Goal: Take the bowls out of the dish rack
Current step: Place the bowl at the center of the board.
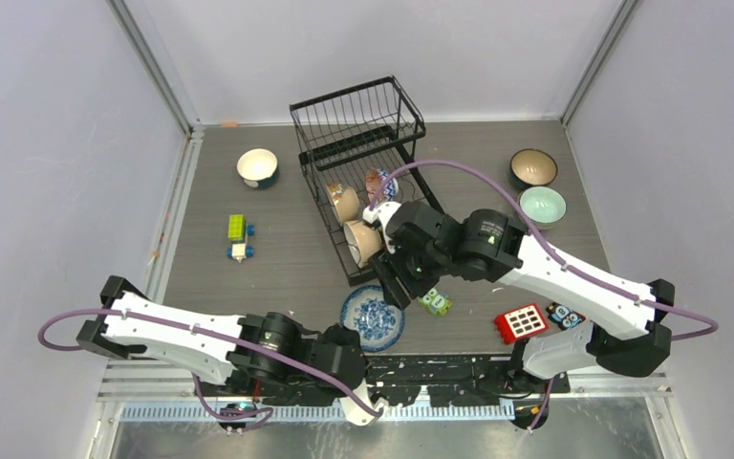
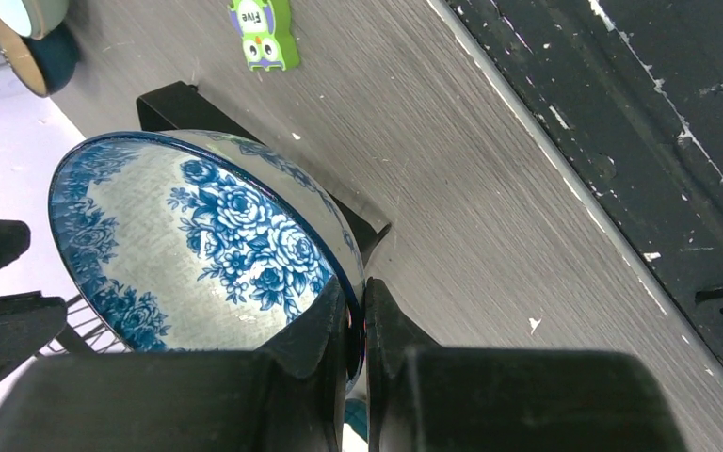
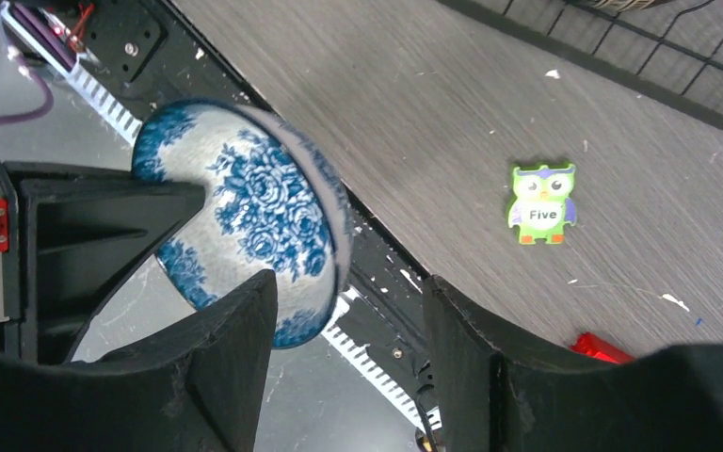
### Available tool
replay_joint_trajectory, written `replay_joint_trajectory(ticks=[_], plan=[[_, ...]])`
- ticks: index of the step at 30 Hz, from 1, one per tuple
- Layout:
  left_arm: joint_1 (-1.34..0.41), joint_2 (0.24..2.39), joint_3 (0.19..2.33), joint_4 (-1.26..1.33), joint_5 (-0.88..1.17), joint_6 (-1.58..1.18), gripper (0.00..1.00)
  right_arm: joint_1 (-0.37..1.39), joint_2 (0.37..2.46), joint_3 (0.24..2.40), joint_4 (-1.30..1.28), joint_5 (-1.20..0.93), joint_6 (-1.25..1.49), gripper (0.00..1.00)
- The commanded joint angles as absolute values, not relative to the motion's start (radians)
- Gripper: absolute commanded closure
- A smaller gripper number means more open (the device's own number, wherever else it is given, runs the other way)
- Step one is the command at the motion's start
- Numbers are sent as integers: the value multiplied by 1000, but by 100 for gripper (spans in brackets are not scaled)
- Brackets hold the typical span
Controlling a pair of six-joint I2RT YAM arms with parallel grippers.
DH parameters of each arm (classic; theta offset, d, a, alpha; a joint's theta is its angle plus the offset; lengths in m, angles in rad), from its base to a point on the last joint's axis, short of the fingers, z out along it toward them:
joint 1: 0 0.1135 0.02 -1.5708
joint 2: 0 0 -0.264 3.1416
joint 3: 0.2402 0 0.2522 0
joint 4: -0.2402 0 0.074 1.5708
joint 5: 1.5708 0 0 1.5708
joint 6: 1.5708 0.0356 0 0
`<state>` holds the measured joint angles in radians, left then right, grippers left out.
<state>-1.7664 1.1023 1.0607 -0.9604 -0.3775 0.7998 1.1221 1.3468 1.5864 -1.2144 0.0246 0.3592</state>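
Note:
A blue-patterned white bowl [image 1: 373, 318] hangs tilted over the table's front edge, and my left gripper [image 2: 358, 301] is shut on its rim [image 2: 198, 245]. My right gripper [image 1: 397, 282] hovers just beyond it with its jaws open. In the right wrist view the bowl [image 3: 245, 207] lies beyond the fingertips, its rim not yet between them. The black wire dish rack [image 1: 358, 143] holds two tan bowls [image 1: 361, 241] and a patterned one [image 1: 379, 184] in its lower tray. On the table stand a cream-and-teal bowl [image 1: 257, 166], a dark teal bowl [image 1: 532, 167] and a mint green bowl [image 1: 543, 204].
A green owl block [image 1: 434, 302] lies right of the held bowl. A red block [image 1: 521, 322] and another small block [image 1: 564, 314] sit near the right arm's base. Two small toys [image 1: 238, 228] lie left of the rack. Walls close in the table's back and sides.

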Motion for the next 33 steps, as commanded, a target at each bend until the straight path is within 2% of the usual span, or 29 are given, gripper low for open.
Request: replay_joint_trajectory(ticks=[1,7,22,26,33], plan=[[-1773,1085,1058,-922,-384,811,100,1178,1347,1547,-1158,75,386,39],[-1777,1094,1075,-913,-320,752,100,1223,1347,1494,-1130,203,420,50],[-1785,1103,1097,-914,-308,714,100,1266,1360,1408,-1028,163,467,60],[-1786,1097,1094,-908,-309,699,100,1278,1364,1400,-1022,166,473,71],[-1786,1095,1088,-904,-321,647,100,1293,1371,1395,-1023,175,479,98]])
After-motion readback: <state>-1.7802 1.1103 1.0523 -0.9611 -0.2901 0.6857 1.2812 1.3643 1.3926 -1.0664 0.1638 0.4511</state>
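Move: The blue floral bowl hangs by its rim from the left fingers, its middle about 4 cm ahead of them, 5 cm to their right and a couple below. From the open right hand, that middle lies some 6 cm lower, 5 cm to the left and 4 cm back. The owl block is roughly 10 cm right of the right hand and 4 cm back, 22 cm below; the dish rack is centred about 19 cm ahead, 3 cm left and 14 cm lower. Downward about 5 cm, easing back and left some 2 cm each, the right hand comes to the bowl's free rim opposite the left hand, its fingers closing on the way until they pinch the rim. The left hand keeps its pinch, drawing the bowl back about 2 cm and slightly down as it tilts a little. ##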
